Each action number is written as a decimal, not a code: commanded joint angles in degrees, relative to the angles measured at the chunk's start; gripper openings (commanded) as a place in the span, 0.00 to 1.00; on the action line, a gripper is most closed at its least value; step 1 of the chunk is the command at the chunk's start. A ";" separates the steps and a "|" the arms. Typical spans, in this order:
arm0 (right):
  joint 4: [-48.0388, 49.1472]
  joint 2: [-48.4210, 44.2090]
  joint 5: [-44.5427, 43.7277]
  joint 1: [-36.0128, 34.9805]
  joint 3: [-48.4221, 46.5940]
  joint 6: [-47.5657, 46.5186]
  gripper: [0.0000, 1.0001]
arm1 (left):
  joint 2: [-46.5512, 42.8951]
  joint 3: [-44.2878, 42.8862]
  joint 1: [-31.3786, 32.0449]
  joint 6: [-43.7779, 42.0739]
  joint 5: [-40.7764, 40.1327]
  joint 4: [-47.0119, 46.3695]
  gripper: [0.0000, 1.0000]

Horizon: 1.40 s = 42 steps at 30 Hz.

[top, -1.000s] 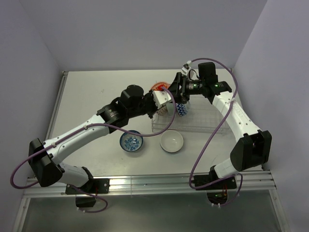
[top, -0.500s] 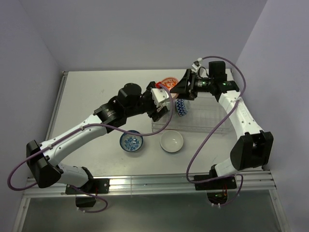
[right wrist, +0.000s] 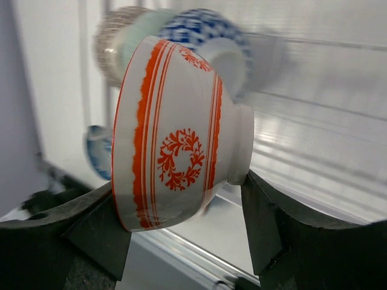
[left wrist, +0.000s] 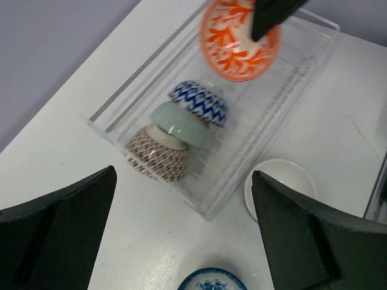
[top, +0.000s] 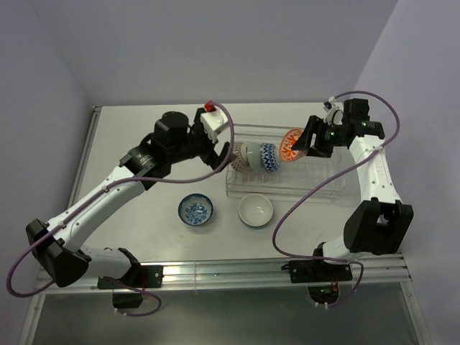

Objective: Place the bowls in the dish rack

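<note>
Three bowls stand on edge at the left end of the dish rack (top: 316, 180): brown-patterned (top: 236, 156), pale green (top: 251, 152) and blue zigzag (top: 268, 157). My right gripper (top: 300, 142) is shut on an orange-red bowl (top: 291, 144) (right wrist: 175, 133), held on edge above the middle of the rack, right of the three. My left gripper (top: 218, 152) (left wrist: 184, 241) hangs open and empty, left of and above the rack. In its view the brown bowl (left wrist: 158, 154), green bowl (left wrist: 179, 124), blue bowl (left wrist: 199, 103) and orange-red bowl (left wrist: 236, 42) line up.
Two bowls sit upright on the table in front of the rack: a blue-white patterned one (top: 195, 210) (left wrist: 211, 281) and a plain white one (top: 255, 210) (left wrist: 279, 186). The rack's right half holds no bowls. Walls close in behind and to the right.
My left gripper opened, let go of the orange-red bowl and drew back up to the left. My right gripper carried the orange-red bowl rightward over the rack.
</note>
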<state>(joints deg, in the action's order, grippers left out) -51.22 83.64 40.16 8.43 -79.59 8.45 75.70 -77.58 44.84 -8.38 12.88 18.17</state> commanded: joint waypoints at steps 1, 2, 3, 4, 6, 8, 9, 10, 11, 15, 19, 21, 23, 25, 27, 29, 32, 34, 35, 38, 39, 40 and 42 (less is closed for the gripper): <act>-2.48 -3.83 -10.70 0.36 -3.38 -7.39 0.00 | -2.14 -2.66 -6.41 5.65 4.42 1.42 1.00; -2.22 -3.40 -14.90 0.28 -3.29 -7.74 0.00 | -2.40 -1.79 -9.91 7.75 6.52 1.60 1.00; -2.22 -3.39 -14.94 0.28 -3.29 -7.74 0.00 | -2.40 -1.78 -9.95 7.77 6.54 1.60 1.00; -2.22 -2.52 -15.98 0.10 -3.38 -7.74 0.00 | -2.57 -1.52 -10.90 7.85 6.80 1.78 1.00; -2.39 -1.55 -18.53 -0.34 -3.46 -7.83 0.00 | -3.01 -0.56 -13.10 10.22 7.59 1.43 0.99; -1.25 -0.49 -21.60 -1.47 -2.94 -7.83 0.00 | -3.37 -0.03 -14.60 10.75 7.77 1.08 1.00; -0.64 -0.23 -22.49 -1.92 -1.98 -7.83 0.00 | -3.45 0.23 -15.04 10.93 8.03 1.07 0.99; 1.02 -0.05 -23.63 -2.36 -1.36 -7.83 0.00 | -3.63 0.32 -15.48 11.10 8.12 1.16 0.99; 1.47 0.04 -24.07 -3.14 -1.01 -7.83 0.00 | -3.72 0.41 -16.18 11.28 8.21 1.16 1.00; 2.88 1.88 -27.40 -4.64 -0.92 -7.31 0.00 | -4.33 1.29 -17.68 11.81 8.21 0.99 1.00; 4.99 3.63 -30.84 -6.49 -0.39 -7.31 0.00 | -5.39 2.35 -18.73 11.99 8.30 0.81 0.99; 5.34 4.60 -31.11 -6.93 -0.21 -7.13 0.00 | -5.65 2.61 -19.26 11.90 8.30 0.98 1.00; 5.96 5.22 -31.72 -7.98 -0.04 -7.22 0.00 | -5.92 2.96 -19.61 11.90 8.47 0.99 1.00; 6.57 6.10 -32.16 -9.64 0.31 -7.48 0.00 | -6.09 3.14 -19.88 11.99 8.56 0.99 0.99; 6.66 7.15 -32.51 -10.36 0.40 -7.48 0.00 | -6.18 3.40 -20.05 12.07 8.74 1.25 1.00; 7.19 7.59 -32.78 -11.15 0.66 -7.31 0.00 | -6.53 3.84 -20.23 12.07 8.74 1.34 1.00; 7.80 8.38 -33.57 -12.11 1.10 -7.22 0.00 | -7.23 4.37 -20.49 11.99 8.74 1.25 0.99; 8.15 8.91 -35.24 -12.73 1.37 -7.13 0.00 | -7.50 4.63 -20.58 11.90 8.74 1.25 1.00; 8.33 9.00 -36.37 -13.25 1.63 -7.04 0.00 | -7.59 4.72 -20.58 11.81 8.82 1.25 1.00; 8.68 9.09 -37.96 -14.31 2.16 -7.13 0.00 | -7.85 4.98 -20.76 11.90 8.91 1.25 1.00; 8.77 9.00 -38.49 -14.49 2.25 -7.22 0.00 | -7.94 5.16 -20.67 11.90 9.00 1.16 0.99; 8.77 8.91 -38.93 -14.66 2.25 -7.22 0.00 | -7.94 5.25 -20.76 11.90 9.09 1.07 1.00; 8.60 8.74 -39.63 -14.84 2.07 -7.22 0.00 | -8.11 5.42 -20.76 11.72 9.18 1.07 0.99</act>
<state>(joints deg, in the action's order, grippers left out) -45.71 93.34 3.75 -5.76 -77.14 1.58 69.41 -72.58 24.36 2.68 20.78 20.82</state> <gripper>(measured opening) 0.705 0.995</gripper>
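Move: Beneath the right hand, which holds the orange bowl, lies the free rack slot: about 13 cm down, 3 cm ahead and 1 cm to the right. The blue zigzag bowl stands 9 cm left of that slot, the pale green bowl some 15 cm left of it; the white bowl sits about 14 cm back and 14 cm left of the hand. From the empty left hand the blue floral bowl lies about 10 cm left, 6 cm back and 30 cm below. Lowering the orange bowl about 10 cm into the rack, the right hand first swings some 5 cm right, away from the blue zigzag bowl, then sinks and edges forward, easing about 3 cm back left; it rolls some 35 degrees so the fingers point more steeply down, and keeps its grip. The left hand, still open, draws away from the rack, left and somewhat forward. ##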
